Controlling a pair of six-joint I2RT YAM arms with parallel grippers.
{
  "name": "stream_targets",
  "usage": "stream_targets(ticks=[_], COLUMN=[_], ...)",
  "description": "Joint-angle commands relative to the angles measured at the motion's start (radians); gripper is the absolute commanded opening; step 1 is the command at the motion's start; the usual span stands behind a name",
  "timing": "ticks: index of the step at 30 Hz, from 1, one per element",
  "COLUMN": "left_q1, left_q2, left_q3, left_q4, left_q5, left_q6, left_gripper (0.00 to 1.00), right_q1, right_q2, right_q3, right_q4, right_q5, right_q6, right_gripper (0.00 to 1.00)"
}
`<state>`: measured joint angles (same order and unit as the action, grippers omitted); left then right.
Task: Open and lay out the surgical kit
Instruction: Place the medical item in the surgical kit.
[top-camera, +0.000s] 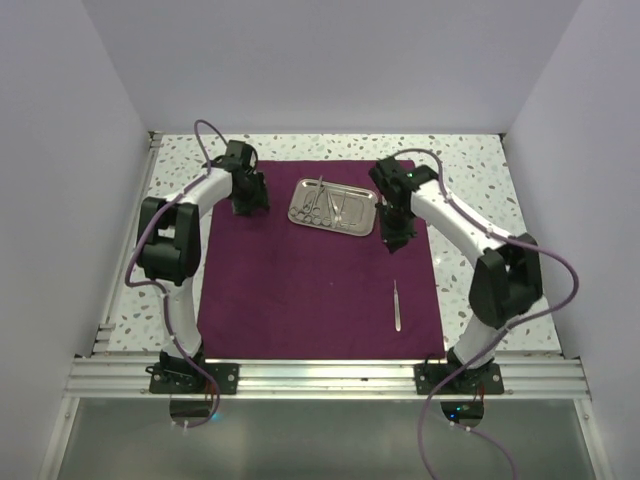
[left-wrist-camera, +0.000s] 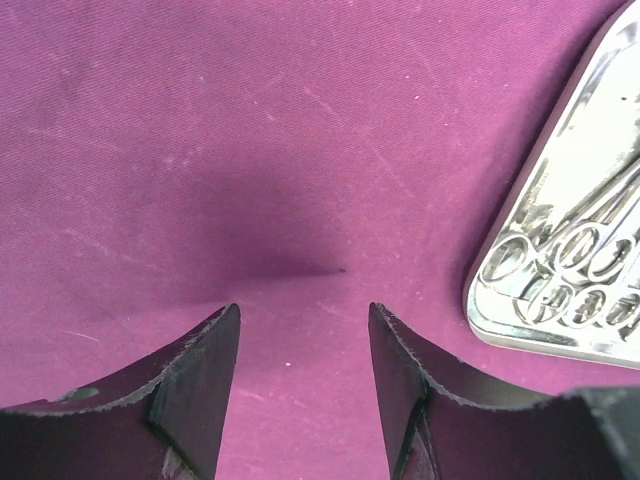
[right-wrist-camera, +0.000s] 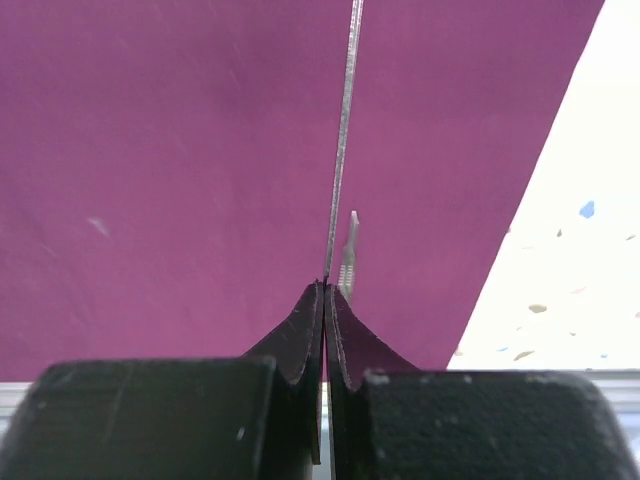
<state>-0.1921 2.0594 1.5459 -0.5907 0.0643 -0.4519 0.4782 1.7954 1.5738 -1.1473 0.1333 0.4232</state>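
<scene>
The dark purple cloth (top-camera: 300, 290) lies spread flat on the table. The shiny steel tray (top-camera: 298, 218) sits at its far middle and holds several ring-handled instruments (top-camera: 322, 202). One thin silver instrument (top-camera: 397, 306) lies alone on the cloth at the near right. My left gripper (top-camera: 247, 206) is open and empty just above the cloth (left-wrist-camera: 300, 150), left of the tray (left-wrist-camera: 478, 300). My right gripper (top-camera: 394, 238) hangs right of the tray, shut on a thin silver probe (right-wrist-camera: 340, 140) that sticks out past the fingertips. The lone instrument (right-wrist-camera: 349, 255) shows beyond it.
The cloth's right edge meets the white speckled tabletop (right-wrist-camera: 570, 250). White walls enclose the table on three sides. An aluminium rail (top-camera: 330, 378) runs along the near edge by the arm bases.
</scene>
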Motion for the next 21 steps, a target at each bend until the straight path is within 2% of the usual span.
stream_targets(ticks=[1,4,10,15,16,17,18,20,21], left_q1=[-0.013,-0.042,-0.101,-0.124,-0.125,-0.127,-0.130,-0.130,-0.130], left_q2=[-0.070,-0.067,-0.071,-0.136,-0.149,-0.162,-0.189,-0.211,-0.226], left_q3=[0.016,0.036,0.129,0.109,0.086,0.073,0.056,0.013,0.000], left_q4=[0.046,0.032,-0.037,-0.063,-0.066,-0.066,-0.063,-0.057,-0.058], left_q5=[-0.006,-0.035,-0.092,-0.130,-0.132,-0.136,-0.145,-0.152,-0.162], left_q6=[-0.024,-0.021,-0.030,-0.057,-0.062,-0.068,-0.068,-0.067,-0.065], left_gripper=[0.59,0.60,0.60,0.60,0.60,0.60,0.60,0.60,0.60], right_q1=[0.014,0.037,0.102,0.115,0.115,0.114,0.114,0.115,0.115], right_q2=[-0.169,-0.255,-0.346,-0.367,-0.367,-0.367,-0.370,-0.373,-0.358], right_q3=[-0.232,-0.398,-0.621,-0.722,-0.727,-0.722,-0.716,-0.657,-0.623], right_q4=[0.069,0.122,0.207,0.277,0.274,0.273,0.258,0.239,0.215], right_q5=[-0.058,-0.087,-0.123,-0.130,-0.130,-0.130,-0.121,-0.123,-0.120], right_q6=[0.044,0.072,0.112,0.121,0.120,0.117,0.115,0.114,0.109], right_gripper=[0.00,0.00,0.00,0.00,0.06,0.20,0.46,0.77,0.84])
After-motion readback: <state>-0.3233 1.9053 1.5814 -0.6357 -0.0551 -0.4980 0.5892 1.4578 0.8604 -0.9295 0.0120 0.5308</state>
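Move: The scalpel on the cloth, where the held instrument is being taken, lies about 13 cm back from the right hand, some 2 cm to its right and 12 cm below. The tray of instruments sits about 12 cm ahead of that hand, 12 cm to its left and 11 cm lower. From the left hand, the scalpel is roughly 27 cm back, 34 cm to the right and 4 cm below. The thin instrument, still pinched in the right fingers, is carried back towards the base some 15 cm and lowered about 9 cm, away from the tray to over the scalpel; the fingertips tip back about 10 degrees, and the fingers open wide to let go. The empty, open left hand rises about 8 cm and shifts some 4 cm right. ##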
